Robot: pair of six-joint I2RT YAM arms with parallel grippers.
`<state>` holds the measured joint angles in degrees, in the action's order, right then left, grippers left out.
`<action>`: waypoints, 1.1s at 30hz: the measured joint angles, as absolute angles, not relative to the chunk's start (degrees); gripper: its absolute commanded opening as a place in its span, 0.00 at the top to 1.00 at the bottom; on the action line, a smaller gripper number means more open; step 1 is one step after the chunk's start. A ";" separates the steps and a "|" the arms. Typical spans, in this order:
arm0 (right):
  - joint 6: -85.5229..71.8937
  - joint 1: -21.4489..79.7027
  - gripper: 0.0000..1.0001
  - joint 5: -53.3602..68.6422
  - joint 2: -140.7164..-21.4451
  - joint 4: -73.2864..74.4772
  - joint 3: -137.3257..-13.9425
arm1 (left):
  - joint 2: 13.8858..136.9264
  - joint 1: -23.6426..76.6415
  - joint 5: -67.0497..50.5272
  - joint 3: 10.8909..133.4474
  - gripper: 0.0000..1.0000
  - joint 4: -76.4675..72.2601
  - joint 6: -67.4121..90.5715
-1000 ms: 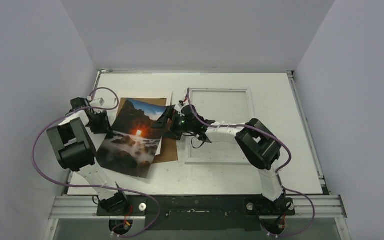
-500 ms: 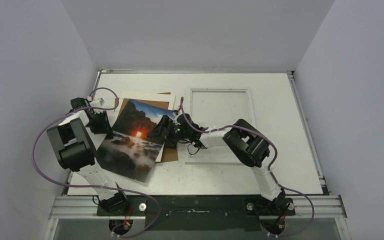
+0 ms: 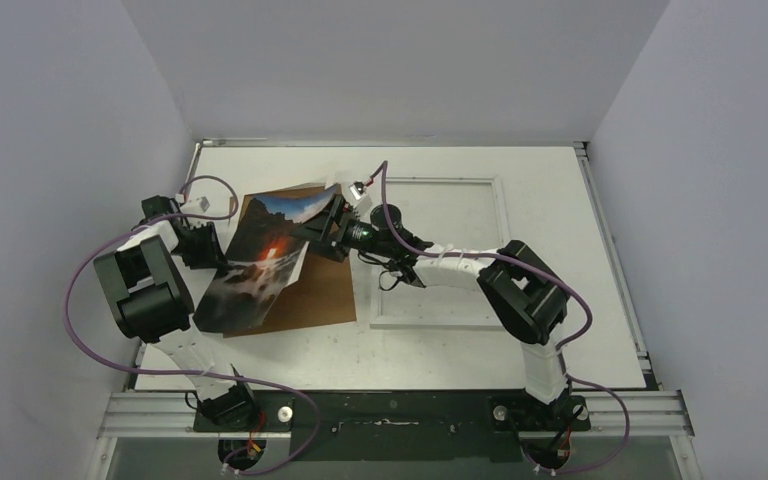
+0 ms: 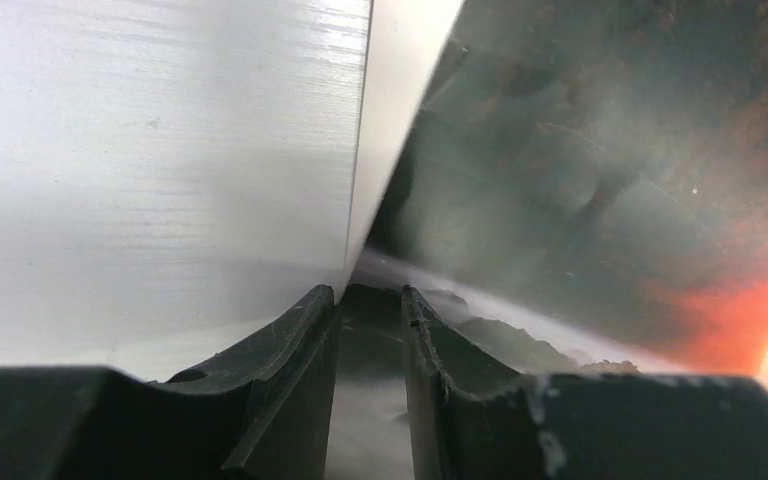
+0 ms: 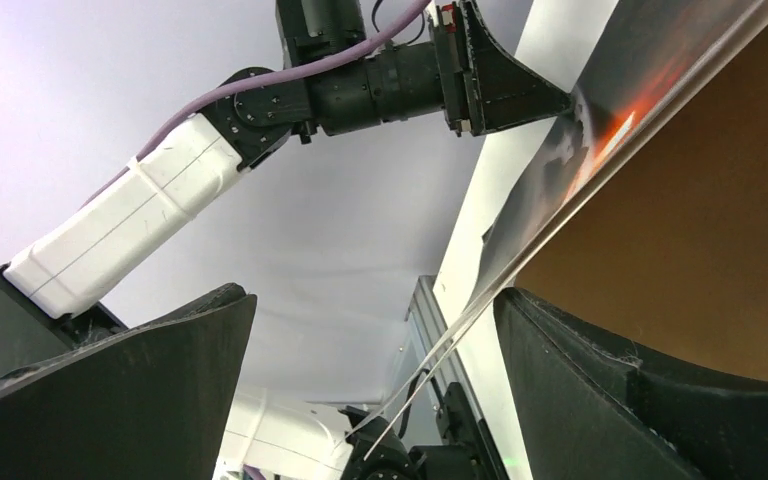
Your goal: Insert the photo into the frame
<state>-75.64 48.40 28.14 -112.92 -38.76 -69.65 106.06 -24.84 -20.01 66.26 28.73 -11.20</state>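
Observation:
The photo (image 3: pixel 260 265), a sunset print, stands tilted up on its left edge over the brown backing board (image 3: pixel 315 295). My left gripper (image 3: pixel 213 258) is shut on the photo's left edge; in the left wrist view its narrow jaws (image 4: pixel 370 295) pinch the print (image 4: pixel 610 180). My right gripper (image 3: pixel 322 225) is open at the photo's raised upper right edge. In the right wrist view the thin photo (image 5: pixel 585 160) runs past the right finger of the wide gripper (image 5: pixel 375 300), and the left gripper (image 5: pixel 560 100) clamps its far end. The white frame (image 3: pixel 438 322) lies flat to the right.
The brown board (image 5: pixel 720 220) lies on the table left of the frame. A pale sheet (image 4: pixel 160 150) sits beside the photo in the left wrist view. The right forearm (image 3: pixel 450 265) crosses the frame's left side. Walls close in on three sides.
The photo's right side has risen from a shallow tilt to a steep one, uncovering more of the brown board. My right gripper moved up and back to that raised edge. The left gripper stayed put.

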 measured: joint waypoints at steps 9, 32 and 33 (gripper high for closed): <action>-80.09 48.53 0.09 28.32 -115.61 -45.08 -68.97 | 106.06 -24.84 -21.32 66.26 0.72 29.80 -10.79; -77.62 49.12 0.47 28.40 -117.05 -43.22 -68.97 | 106.06 -24.84 -23.35 67.09 0.72 34.81 -10.22; -77.65 49.12 0.47 28.45 -116.75 -43.22 -68.97 | 106.06 -24.84 -23.42 67.26 0.72 35.16 -10.11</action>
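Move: Both hands are at the photo, whose right side stands lifted. From the right gripper, the photo's middle is about 8 cm to the left, 5 cm back and 11 cm lower; the brown board is 3 cm left, 4 cm back and 19 cm below. The empty frame's middle is some 30 cm to the right, 2 cm back and 19 cm below. From the left gripper, whose tips are at the photo's left edge, its middle is roughly 11 cm right, level fore and aft and 6 cm higher. Lower the right gripper some 4 cm, edging about 1 cm left, so the raised sheet stays between its fingers, its underside on the lower finger. Half-close them around it and begin rising again, about 2 cm. Meanwhile keep the left fingertips on the photo's left edge and drag it about 2.5 cm to the right and back, tilting that wrist slightly. ##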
